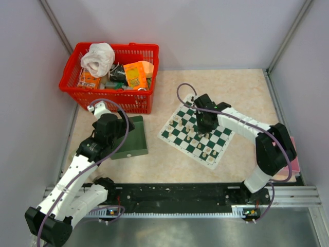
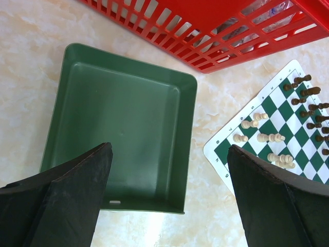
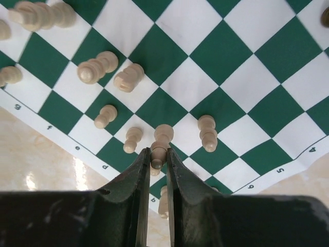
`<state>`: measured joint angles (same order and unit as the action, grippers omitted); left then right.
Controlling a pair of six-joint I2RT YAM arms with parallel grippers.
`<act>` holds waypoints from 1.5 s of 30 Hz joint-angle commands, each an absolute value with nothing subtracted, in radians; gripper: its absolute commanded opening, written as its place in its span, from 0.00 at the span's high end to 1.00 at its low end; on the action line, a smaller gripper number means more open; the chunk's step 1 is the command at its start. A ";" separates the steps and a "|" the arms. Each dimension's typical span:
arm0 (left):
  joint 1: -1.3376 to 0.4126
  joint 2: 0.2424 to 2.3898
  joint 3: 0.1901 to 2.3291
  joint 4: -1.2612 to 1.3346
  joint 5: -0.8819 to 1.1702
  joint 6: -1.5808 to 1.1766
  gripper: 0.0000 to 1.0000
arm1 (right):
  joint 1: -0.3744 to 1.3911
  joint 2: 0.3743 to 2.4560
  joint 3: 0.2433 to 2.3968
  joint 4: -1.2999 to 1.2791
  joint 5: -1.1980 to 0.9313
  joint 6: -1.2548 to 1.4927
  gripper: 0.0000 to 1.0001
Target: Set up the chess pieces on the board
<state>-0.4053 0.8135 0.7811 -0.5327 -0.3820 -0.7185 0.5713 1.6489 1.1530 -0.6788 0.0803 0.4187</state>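
The green and white checked board (image 1: pixel 218 135) lies right of centre and also shows in the left wrist view (image 2: pixel 216 149) and the right wrist view (image 3: pixel 241 92). Several cream-white pieces (image 3: pixel 97 67) stand or lie along its near side; black pieces (image 2: pixel 303 92) stand at the far side. My right gripper (image 3: pixel 158 157) is over the board (image 1: pixel 205 126), shut on a cream-white pawn (image 3: pixel 162 140). My left gripper (image 2: pixel 169 200) hovers open and empty above the dark green tray (image 2: pixel 123 123), also seen from above (image 1: pixel 105 128).
A red basket (image 1: pixel 110 77) full of packets and a white bag stands at the back left, just behind the tray (image 1: pixel 134 140). Grey walls enclose the table. A pink object (image 1: pixel 295 162) lies at the right edge.
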 commanded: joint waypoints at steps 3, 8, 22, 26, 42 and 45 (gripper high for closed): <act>-0.399 0.807 0.779 -0.500 -0.370 -0.730 0.01 | 0.594 1.534 1.240 -0.744 0.097 0.400 0.85; -0.399 0.807 0.776 -0.499 -0.370 -0.733 0.01 | 0.635 1.488 1.160 -0.758 0.055 0.423 0.85; -0.397 0.812 0.776 -0.491 -0.356 -0.736 0.01 | 0.747 1.497 1.012 -0.710 0.092 0.509 0.85; -0.397 0.805 0.772 -0.497 -0.360 -0.736 0.01 | 0.747 1.517 0.999 -0.664 0.089 0.511 0.85; -0.397 0.801 0.767 -0.505 -0.368 -0.739 0.01 | 0.750 1.539 0.957 -0.629 0.087 0.517 0.83; -0.396 0.801 0.765 -0.503 -0.365 -0.738 0.01 | 0.750 1.537 0.953 -0.624 0.083 0.518 0.82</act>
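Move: The light chess piece is already pinched and off the board in the right hand. The empty near-edge square it is bound for (file c) lies about 7 cm back, 2 cm left and 5 cm below. On the same row, the neighbouring piece stands some 9 cm back and 1 cm right, the corner piece 11 cm back and 4 cm right. The second-row piece is 5 cm straight back. From the left hand, the square is roughly 36 cm right, 5 cm back and 18 cm down. The light piece, still pinched by its top in the right hand, is carried in a quick arc: up some 4.5 cm, then back about 7 cm and slightly left over the second-row pieces, sinking as it goes. Over the empty near-edge square the hand slows and lowers it gently, ending 2 cm below its starting height, fingers still closed around the top. ##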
